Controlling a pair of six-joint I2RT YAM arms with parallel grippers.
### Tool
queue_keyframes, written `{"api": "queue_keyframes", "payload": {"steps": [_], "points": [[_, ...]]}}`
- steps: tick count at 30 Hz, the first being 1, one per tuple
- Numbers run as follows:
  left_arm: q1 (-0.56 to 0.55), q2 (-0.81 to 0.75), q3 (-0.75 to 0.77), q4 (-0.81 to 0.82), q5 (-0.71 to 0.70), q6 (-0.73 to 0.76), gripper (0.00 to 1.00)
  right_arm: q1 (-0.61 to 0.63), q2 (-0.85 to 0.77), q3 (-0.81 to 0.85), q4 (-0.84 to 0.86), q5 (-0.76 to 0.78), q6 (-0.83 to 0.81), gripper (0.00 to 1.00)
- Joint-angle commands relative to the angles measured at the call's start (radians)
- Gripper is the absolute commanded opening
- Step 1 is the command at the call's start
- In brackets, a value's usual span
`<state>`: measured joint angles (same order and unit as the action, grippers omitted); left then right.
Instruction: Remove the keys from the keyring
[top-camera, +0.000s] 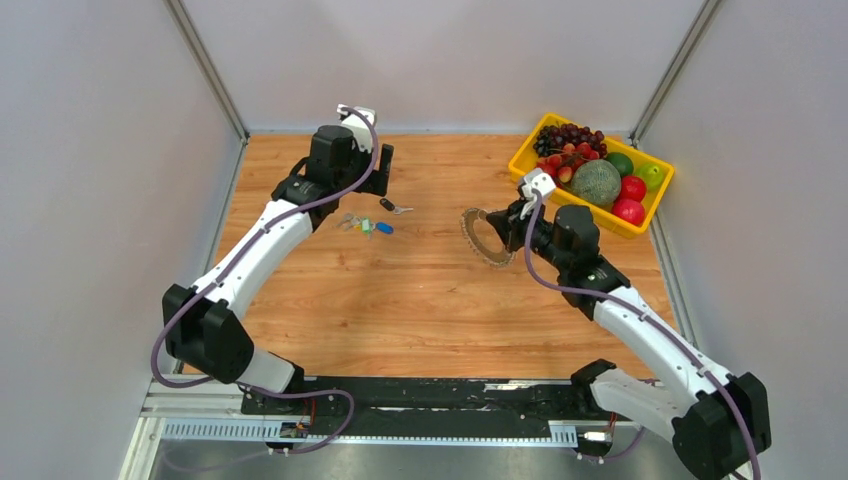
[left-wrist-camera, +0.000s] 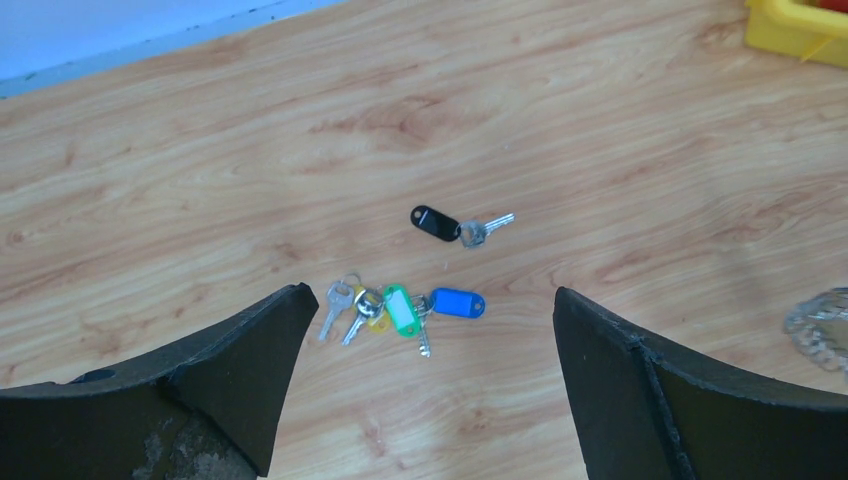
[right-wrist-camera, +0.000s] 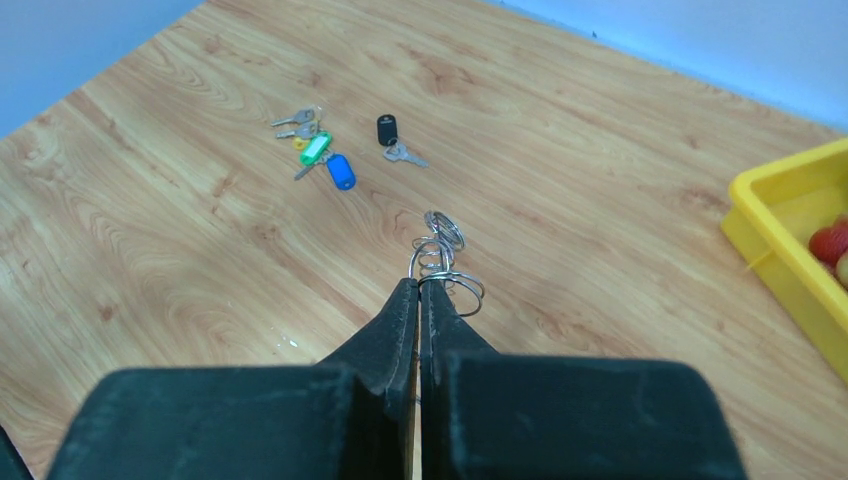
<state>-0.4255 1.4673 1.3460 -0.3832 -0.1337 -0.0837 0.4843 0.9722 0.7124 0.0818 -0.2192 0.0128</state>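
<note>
Several small silver keys with green, blue and yellow tags lie in a cluster (left-wrist-camera: 385, 310) (top-camera: 365, 225) on the wooden table. One key with a black tag (left-wrist-camera: 450, 224) (top-camera: 393, 207) lies apart, just beyond them. My left gripper (left-wrist-camera: 432, 298) (top-camera: 380, 172) hovers over the cluster, open, with nothing between its fingers. The keyring (top-camera: 485, 237), a grey coil-like ring, stands tilted to the right of the keys. Its wire loops (right-wrist-camera: 443, 240) stick out past my right gripper (right-wrist-camera: 418, 285) (top-camera: 505, 222), which is shut on its rim.
A yellow tray (top-camera: 522, 158) (right-wrist-camera: 790, 230) holding grapes, a melon, apples and strawberries sits at the back right, close behind the right gripper. Grey walls enclose the table on three sides.
</note>
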Motion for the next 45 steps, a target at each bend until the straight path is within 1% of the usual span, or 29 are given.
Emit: {"api": "queue_keyframes", "payload": {"steps": [1, 6, 9, 10, 11, 12, 14, 15, 16, 17, 20, 22, 23, 24, 25, 26, 28, 31, 35, 37, 38, 40, 41, 44, 45], "points": [[-0.003, -0.032, -0.009, 0.053, 0.047, -0.035, 1.00, -0.047, 0.071, 0.062, 0.048, -0.024, 0.102, 0.00], [-0.004, -0.039, -0.010, 0.055, 0.050, -0.047, 1.00, -0.130, 0.158, 0.029, 0.151, -0.031, 0.219, 0.00], [-0.003, -0.047, -0.013, 0.059, 0.043, -0.044, 1.00, -0.162, 0.207, 0.015, 0.192, -0.037, 0.234, 0.00], [-0.002, -0.048, -0.014, 0.059, 0.042, -0.045, 1.00, -0.168, 0.218, 0.012, 0.200, -0.032, 0.224, 0.06], [-0.001, -0.051, -0.014, 0.061, 0.043, -0.044, 1.00, -0.173, 0.225, 0.007, 0.205, -0.030, 0.214, 0.29], [-0.003, -0.052, -0.014, 0.062, 0.043, -0.044, 1.00, -0.177, 0.229, 0.007, 0.206, -0.022, 0.208, 0.44], [-0.003, -0.054, -0.015, 0.062, 0.048, -0.044, 1.00, -0.188, 0.216, -0.001, 0.205, 0.026, 0.217, 0.65], [-0.002, -0.054, -0.015, 0.062, 0.049, -0.044, 1.00, -0.189, 0.203, -0.005, 0.204, 0.054, 0.219, 0.74], [-0.002, -0.056, -0.014, 0.062, 0.052, -0.046, 1.00, -0.189, 0.188, -0.010, 0.202, 0.087, 0.222, 0.89], [-0.002, -0.057, -0.014, 0.062, 0.053, -0.046, 1.00, -0.189, 0.172, -0.011, 0.195, 0.131, 0.231, 0.98], [-0.002, -0.066, -0.015, 0.068, 0.062, -0.054, 1.00, -0.188, 0.137, 0.028, 0.099, 0.349, 0.316, 1.00], [-0.003, -0.077, -0.022, 0.096, 0.055, -0.072, 1.00, -0.188, 0.131, 0.086, -0.020, 0.482, 0.412, 1.00], [-0.003, -0.081, -0.029, 0.107, 0.041, -0.110, 1.00, -0.191, 0.133, 0.131, -0.098, 0.529, 0.459, 1.00], [-0.003, -0.089, -0.033, 0.131, -0.001, -0.137, 1.00, -0.193, 0.136, 0.174, -0.165, 0.534, 0.467, 1.00], [-0.003, -0.094, -0.040, 0.140, -0.024, -0.187, 1.00, -0.191, 0.136, 0.209, -0.210, 0.524, 0.453, 1.00], [-0.002, -0.104, -0.044, 0.156, -0.067, -0.204, 1.00, -0.192, 0.132, 0.237, -0.239, 0.518, 0.440, 1.00], [-0.003, -0.121, -0.058, 0.179, -0.105, -0.220, 1.00, -0.191, 0.107, 0.268, -0.271, 0.525, 0.425, 1.00], [-0.002, -0.148, -0.091, 0.217, -0.135, -0.210, 1.00, -0.192, 0.038, 0.255, -0.272, 0.559, 0.415, 1.00], [-0.003, -0.168, -0.118, 0.257, -0.073, -0.177, 1.00, -0.191, 0.001, 0.226, -0.272, 0.604, 0.387, 1.00], [-0.004, -0.165, -0.119, 0.263, -0.004, -0.161, 1.00, -0.193, 0.000, 0.207, -0.285, 0.643, 0.408, 1.00], [-0.003, -0.160, -0.117, 0.262, 0.052, -0.155, 1.00, -0.197, 0.003, 0.197, -0.294, 0.653, 0.429, 1.00], [-0.004, -0.152, -0.113, 0.261, 0.124, -0.147, 1.00, -0.247, 0.032, 0.184, -0.314, 0.603, 0.470, 1.00], [-0.004, -0.149, -0.109, 0.261, 0.170, -0.140, 1.00, -0.281, 0.063, 0.181, -0.322, 0.535, 0.488, 1.00], [-0.003, -0.143, -0.110, 0.268, 0.212, -0.141, 1.00, -0.386, 0.193, 0.186, -0.343, 0.315, 0.528, 1.00], [-0.003, -0.140, -0.110, 0.269, 0.220, -0.142, 1.00, -0.404, 0.231, 0.190, -0.348, 0.291, 0.541, 0.99]]}}
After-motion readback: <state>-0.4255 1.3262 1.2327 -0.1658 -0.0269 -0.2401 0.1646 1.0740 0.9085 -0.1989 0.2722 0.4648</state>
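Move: The right hand holds the keyring by its rim. The bare table spot it goes to lies about 10 cm ahead, 11 cm to its right and 20 cm below. The fruit tray is some 25 cm ahead and 25 cm right, and the black-tagged key about 16 cm ahead and 19 cm left, both down on the table. From the empty left hand that spot is about 31 cm right, roughly level with it and 20 cm down. The right fingers let go of the keyring just short of the fruit tray, opening wide after a reach of some 6 cm forward and down and 4 cm right. Emptied, that hand sweeps on right, climbs about 11 cm and dips again at the end, turning clockwise some 50 degrees overall. The open left hand rises about 5 cm, tilting a little, away from the loose keys. ##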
